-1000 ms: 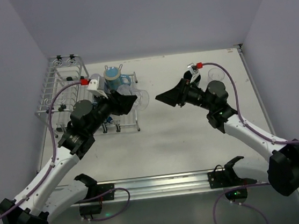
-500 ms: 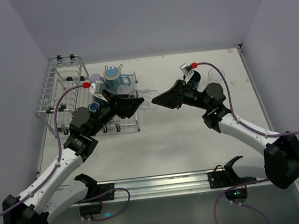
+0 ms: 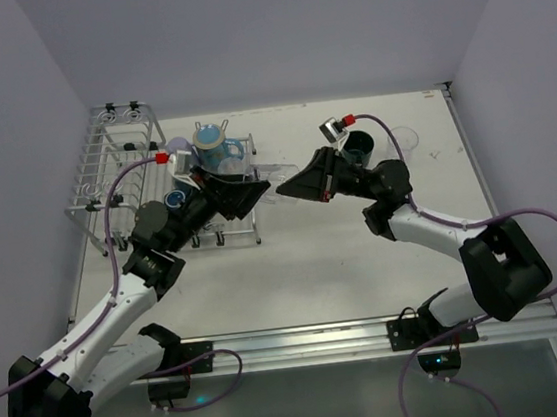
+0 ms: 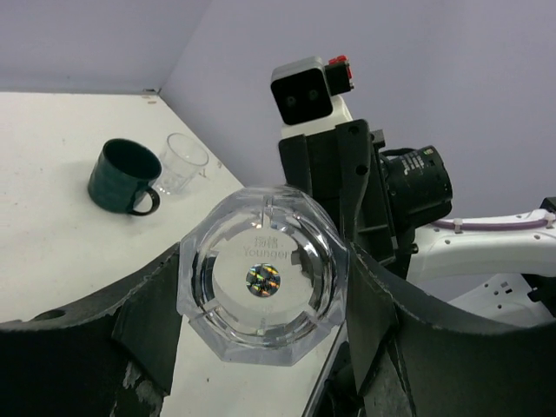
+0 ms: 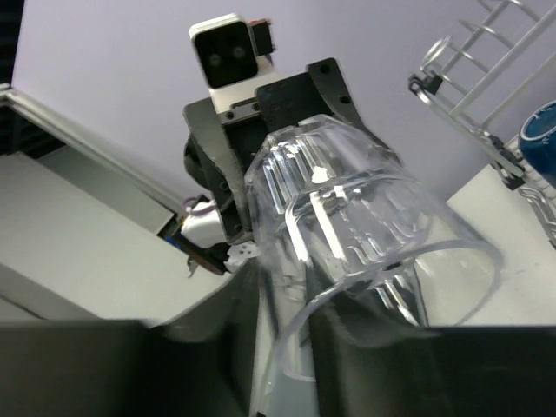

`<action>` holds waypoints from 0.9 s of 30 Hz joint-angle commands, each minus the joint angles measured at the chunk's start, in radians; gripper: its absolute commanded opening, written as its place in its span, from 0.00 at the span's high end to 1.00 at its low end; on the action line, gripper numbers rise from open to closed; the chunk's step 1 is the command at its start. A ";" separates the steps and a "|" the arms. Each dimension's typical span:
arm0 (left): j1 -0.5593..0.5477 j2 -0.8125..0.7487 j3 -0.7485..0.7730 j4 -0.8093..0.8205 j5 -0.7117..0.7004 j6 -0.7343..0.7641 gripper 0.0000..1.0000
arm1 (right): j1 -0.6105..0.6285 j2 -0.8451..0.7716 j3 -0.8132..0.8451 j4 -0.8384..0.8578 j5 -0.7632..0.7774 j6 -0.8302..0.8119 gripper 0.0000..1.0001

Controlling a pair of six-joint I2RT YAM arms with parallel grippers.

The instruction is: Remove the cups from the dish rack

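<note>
A clear ribbed glass (image 3: 266, 181) hangs in the air between the two arms, just right of the dish rack (image 3: 112, 157). My left gripper (image 3: 253, 187) is shut on its base (image 4: 265, 278). My right gripper (image 3: 283, 187) has come in from the right. Its jaws stand narrow astride the wall at the glass's rim (image 5: 300, 330), with a thin pale gap showing beside it. A light blue cup (image 3: 210, 141) sits on the rack, and part of a blue cup (image 5: 543, 130) shows in the right wrist view.
A dark teal mug (image 3: 357, 146) and a small clear cup (image 3: 403, 139) stand on the table at the back right, also seen as the mug (image 4: 122, 176) and the cup (image 4: 184, 162) in the left wrist view. The rack's taller side section (image 3: 123, 121) is at the far left.
The left gripper carried the glass to the right, away from the rack. The right gripper moved left to meet it, and its jaws narrowed around the rim.
</note>
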 commanded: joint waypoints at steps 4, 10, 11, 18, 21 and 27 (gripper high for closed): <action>-0.006 -0.035 0.018 0.028 -0.001 0.046 0.28 | 0.008 -0.015 0.044 0.127 -0.016 0.030 1.00; -0.006 -0.125 0.145 -0.336 -0.174 0.278 0.00 | -0.007 -0.115 0.064 -0.273 0.013 -0.211 1.00; -0.006 -0.136 0.162 -0.383 -0.255 0.304 0.00 | -0.015 -0.128 0.072 -0.339 0.021 -0.251 1.00; -0.006 -0.183 0.199 -0.698 -0.394 0.468 0.00 | -0.077 -0.199 0.300 -1.192 0.350 -0.826 1.00; -0.006 -0.184 0.164 -0.741 -0.348 0.507 0.00 | -0.179 -0.178 0.398 -1.412 0.469 -0.928 1.00; -0.006 -0.190 0.129 -0.787 -0.289 0.580 0.00 | -0.327 -0.066 0.590 -1.659 0.804 -1.069 1.00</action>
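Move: The clear cup lies between my hands, gripped at its base by my left hand, its middle about 3 cm left, 1 cm farther out and 2 cm above my right fingertips; from my left hand it is 3 cm right, 1 cm ahead and 1 cm up. The green mug stands some 28 cm ahead and 22 cm right of my right hand, the table glass 13 cm right of that mug. The rack glass lies about 21 cm ahead and 7 cm left of my left hand. I shut my right fingers on the cup's rim wall and open my left hand wide to free its base, drawing that hand some 8 cm left and then down about 6 cm. After a slight lift back, my right hand swings the cup about 15 cm forward and as far right towards the green mug, sinking a little, turning clockwise some 45 degrees and tipping its fingers down. ##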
